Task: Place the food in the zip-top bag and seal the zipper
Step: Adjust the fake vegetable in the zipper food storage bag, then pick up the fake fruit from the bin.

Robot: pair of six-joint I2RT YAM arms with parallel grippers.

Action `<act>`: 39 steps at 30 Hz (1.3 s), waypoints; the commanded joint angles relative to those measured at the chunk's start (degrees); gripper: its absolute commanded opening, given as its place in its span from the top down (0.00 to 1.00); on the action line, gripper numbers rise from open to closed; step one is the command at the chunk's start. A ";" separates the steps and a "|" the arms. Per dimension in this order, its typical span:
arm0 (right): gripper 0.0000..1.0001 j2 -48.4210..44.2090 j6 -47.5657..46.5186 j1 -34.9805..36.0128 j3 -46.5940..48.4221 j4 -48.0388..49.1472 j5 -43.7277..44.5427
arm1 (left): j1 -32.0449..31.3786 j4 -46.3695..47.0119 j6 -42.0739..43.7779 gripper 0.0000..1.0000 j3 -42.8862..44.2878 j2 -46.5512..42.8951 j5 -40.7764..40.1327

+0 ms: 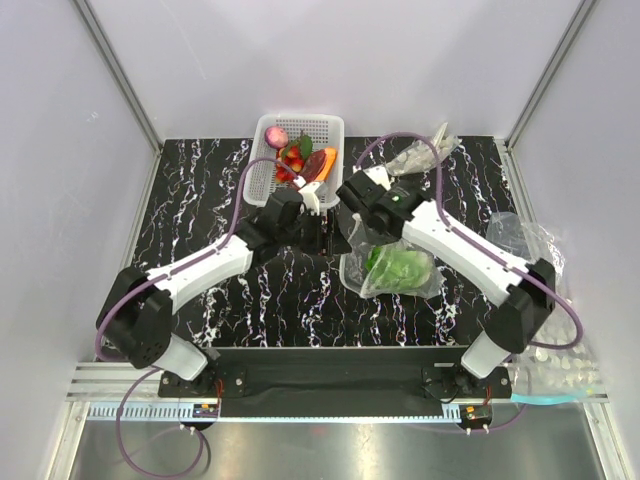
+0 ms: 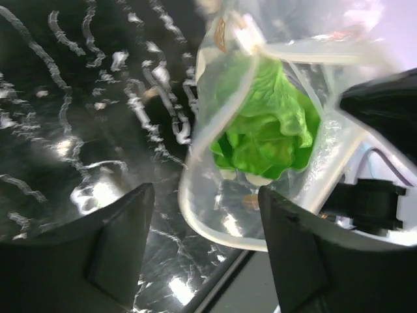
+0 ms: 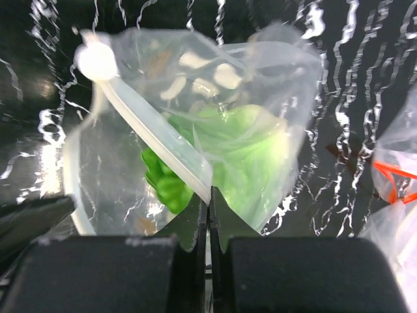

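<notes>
The zip-top bag (image 1: 398, 270) lies in the middle of the table with the pale-green lettuce head (image 3: 251, 153) inside it. My right gripper (image 3: 210, 199) is shut on one end of the zipper (image 3: 153, 127), which runs up and left as a pale strip. My left gripper (image 2: 205, 244) is open just short of the bag's curved mouth edge (image 2: 215, 231), and nothing is between its fingers (image 2: 114, 251). The lettuce (image 2: 267, 130) shows green beyond that edge. The pink-purple bulb (image 1: 277, 137), red berries (image 1: 291, 160) and orange piece (image 1: 328, 160) lie in the white basket (image 1: 262, 172).
The white lattice basket stands at the back centre of the black marbled table (image 1: 200, 200). Other clear bags lie at the back right (image 1: 420, 155), at the right edge (image 1: 525, 235) and off the table's near right corner (image 1: 560, 375).
</notes>
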 commanded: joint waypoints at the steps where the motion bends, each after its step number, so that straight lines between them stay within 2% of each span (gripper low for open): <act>1: 1.00 1.00 -1.40 -0.04 -2.61 6.88 -1.26 | 1.01 -2.56 5.03 0.24 -0.36 -2.56 -3.82; 3: 1.00 0.83 -1.14 -0.12 -3.75 8.62 -1.35 | 3.81 -3.62 6.01 0.18 -0.62 -4.32 -3.74; 5: 1.00 0.30 -1.57 -0.12 -4.55 9.69 -1.35 | 6.97 -6.34 6.97 0.04 -0.01 -7.13 -5.40; 6: 1.00 -0.39 -1.66 -0.04 -5.16 10.74 -1.18 | 7.77 -7.14 7.15 0.02 0.95 -8.79 -7.93; 10: 1.00 -2.59 -3.07 -0.21 -7.10 13.47 -0.74 | 11.12 -6.70 7.32 0.01 3.23 -9.61 -12.08; 14: 1.00 -4.44 -4.47 -0.39 -7.63 14.62 -2.05 | 16.29 -9.08 10.40 0.01 10.52 -4.43 -18.76; 18: 1.00 -4.27 -5.53 -0.74 -7.01 14.35 -2.75 | 20.17 -9.51 15.22 0.01 20.71 6.02 -21.76; 20: 1.00 -4.18 -6.06 -1.18 -7.36 15.14 -3.63 | 21.84 -10.48 16.38 0.01 28.70 10.94 -24.99; 23: 1.00 -4.44 -7.37 -2.40 -7.71 16.54 -5.39 | 23.07 -12.59 19.18 0.01 39.84 24.10 -26.06; 26: 1.00 -5.06 -8.34 -3.63 -8.24 18.21 -6.97 | 23.25 -12.68 21.47 0.01 50.65 33.86 -27.11; 29: 1.00 -5.41 -8.87 -4.25 -8.16 19.27 -8.90 | 23.16 -12.86 24.11 0.01 57.88 42.30 -26.51; 33: 1.00 -6.11 -8.78 -4.96 -7.71 19.27 -10.40 | 23.25 -15.75 26.83 0.01 70.79 51.20 -25.62; 36: 1.00 -6.90 -8.78 -5.48 -8.42 19.80 -10.58 | 23.34 -20.40 26.93 0.01 76.18 56.74 -26.50; 39: 1.00 -7.26 -8.78 -5.84 -9.03 20.33 -11.10 | 23.34 -21.91 25.97 0.01 77.77 59.04 -26.68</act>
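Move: The red fruit bunch in the white basket lies about 38 cm ahead of the left hand, 15 cm to its left and 13 cm lower. The onion is some 7 cm beyond the bunch and 4 cm left of it; the purple-and-orange slice sits 5 cm nearer and 6 cm right of it. The right hand has the lettuce in the bag roughly 12 cm below, 4 cm to its right, and the bunch about 37 cm ahead and 25 cm to its left. Swing the left gripper away from the bag, left and then mostly forward about 36 cm in a low arc over the basket's near side, finishing down among the food over the red fruit bunch. Open the fingers fully early on and turn the wrist some 30 degrees counter-clockwise, left side rising. Keep the right fingers shut on the bag's zipper edge, dipping a little, then easing forward and back up. ##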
